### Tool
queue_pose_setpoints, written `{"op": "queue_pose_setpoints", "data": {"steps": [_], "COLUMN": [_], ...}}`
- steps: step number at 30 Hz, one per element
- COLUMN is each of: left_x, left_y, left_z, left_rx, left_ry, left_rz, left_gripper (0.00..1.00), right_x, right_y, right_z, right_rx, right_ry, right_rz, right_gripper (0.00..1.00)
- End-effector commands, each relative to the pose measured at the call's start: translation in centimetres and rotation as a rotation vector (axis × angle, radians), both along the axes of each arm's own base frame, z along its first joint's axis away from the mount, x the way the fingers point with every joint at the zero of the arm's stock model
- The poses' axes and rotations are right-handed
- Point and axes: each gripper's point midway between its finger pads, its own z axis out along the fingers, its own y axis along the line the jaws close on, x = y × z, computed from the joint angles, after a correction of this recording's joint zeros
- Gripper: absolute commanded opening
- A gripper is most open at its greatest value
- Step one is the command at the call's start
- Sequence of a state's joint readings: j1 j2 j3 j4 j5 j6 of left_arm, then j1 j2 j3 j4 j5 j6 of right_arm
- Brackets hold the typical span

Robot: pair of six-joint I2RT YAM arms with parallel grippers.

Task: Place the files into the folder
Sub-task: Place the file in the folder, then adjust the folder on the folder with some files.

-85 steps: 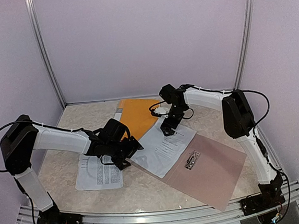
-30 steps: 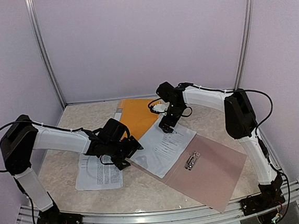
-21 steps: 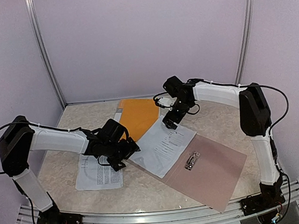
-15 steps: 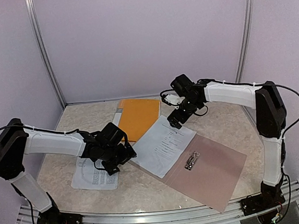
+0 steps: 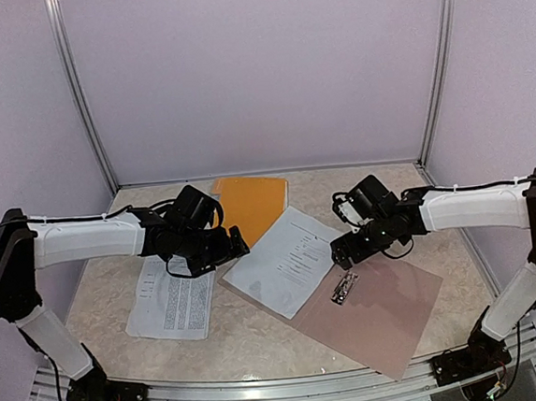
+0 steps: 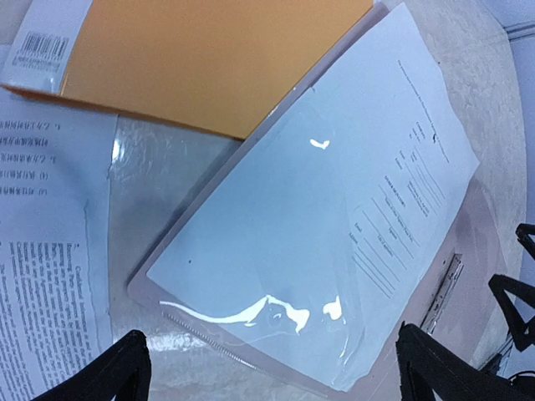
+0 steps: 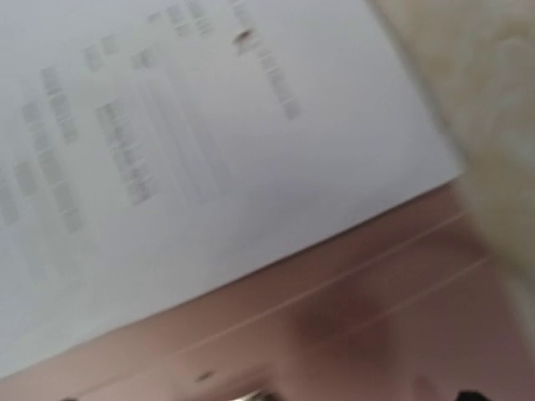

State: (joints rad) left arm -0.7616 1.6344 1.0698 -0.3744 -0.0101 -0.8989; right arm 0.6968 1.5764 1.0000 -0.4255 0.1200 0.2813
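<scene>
One of the files, a white sheet (image 5: 287, 258) in a glossy clear sleeve (image 6: 318, 217), lies on the left half of the open taupe folder (image 5: 383, 317), beside the metal clip (image 5: 346, 286). More files, printed sheets (image 5: 174, 303), lie on the table to the left. My left gripper (image 5: 225, 246) hovers open over the sheet's left edge, its black fingertips (image 6: 109, 376) wide apart with nothing between them. My right gripper (image 5: 345, 247) hangs open above the sheet's right edge near the clip. The right wrist view is blurred and shows the sheet (image 7: 167, 150) and folder (image 7: 376, 317).
An orange cover (image 5: 249, 202) with a barcode label lies at the back, its near corner beside the sheet. The marbled table (image 5: 390, 194) is walled by lilac panels with metal posts at the back corners.
The right arm swung from the sheet's far corner out to the right and nearer, over the clip. The left arm rose and drew back towards the orange cover. The left printed sheets shifted slightly.
</scene>
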Motion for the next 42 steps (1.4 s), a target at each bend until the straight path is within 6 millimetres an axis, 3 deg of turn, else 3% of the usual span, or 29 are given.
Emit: {"op": "queue_pose_setpoints", "data": {"steps": [1, 8, 15, 22, 29, 35, 42], "left_x": [1.5, 4.6, 5.4, 5.5, 3.0, 0.7, -1.8], "left_y": [-0.9, -1.1, -2.6, -2.5, -2.6, -2.9, -3.3], "left_z": [-1.1, -2.8, -4.8, -6.9, -8.8, -8.4, -7.7], "left_rx": [0.057, 0.073, 0.055, 0.033, -0.016, -0.032, -0.006], "left_ry": [-0.012, 0.024, 0.048, 0.094, 0.158, 0.159, 0.150], "left_rz": [-0.157, -0.212, -0.277, -0.291, -0.315, -0.332, -0.350], "left_gripper": [0.98, 0.97, 0.93, 0.89, 0.79, 0.75, 0.74], "right_x": [-1.5, -3.3, -4.9, -6.1, -6.5, -6.5, -6.1], "right_y": [1.6, 2.2, 1.8, 1.9, 2.1, 1.6, 0.9], "right_z": [0.6, -2.1, -4.7, -6.7, -8.0, -8.4, -8.3], "right_rx": [0.107, 0.063, 0.072, 0.084, 0.060, -0.006, -0.114], "right_ry": [-0.024, 0.012, 0.063, 0.116, 0.142, 0.144, 0.128], "right_rz": [-0.101, -0.200, -0.257, -0.274, -0.271, -0.247, -0.190], "right_gripper": [0.98, 0.99, 0.92, 0.84, 0.71, 0.55, 0.47]}}
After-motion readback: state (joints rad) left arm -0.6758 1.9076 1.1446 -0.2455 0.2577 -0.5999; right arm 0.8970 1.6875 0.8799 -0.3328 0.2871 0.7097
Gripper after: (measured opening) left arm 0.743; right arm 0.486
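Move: The clip of the open pink folder lies about 4 cm back from the right hand, 1 cm to its left and 7 cm below. The file on the folder is centred some 10 cm right of the left hand, 3 cm ahead and 7 cm down. From that hand, the orange folder lies about 17 cm ahead and 5 cm right, and the loose sheets 3 cm back and 14 cm left. Both hands sink 6 cm, right back half-closing at the clip, left forward onto folder's left side, then back. ##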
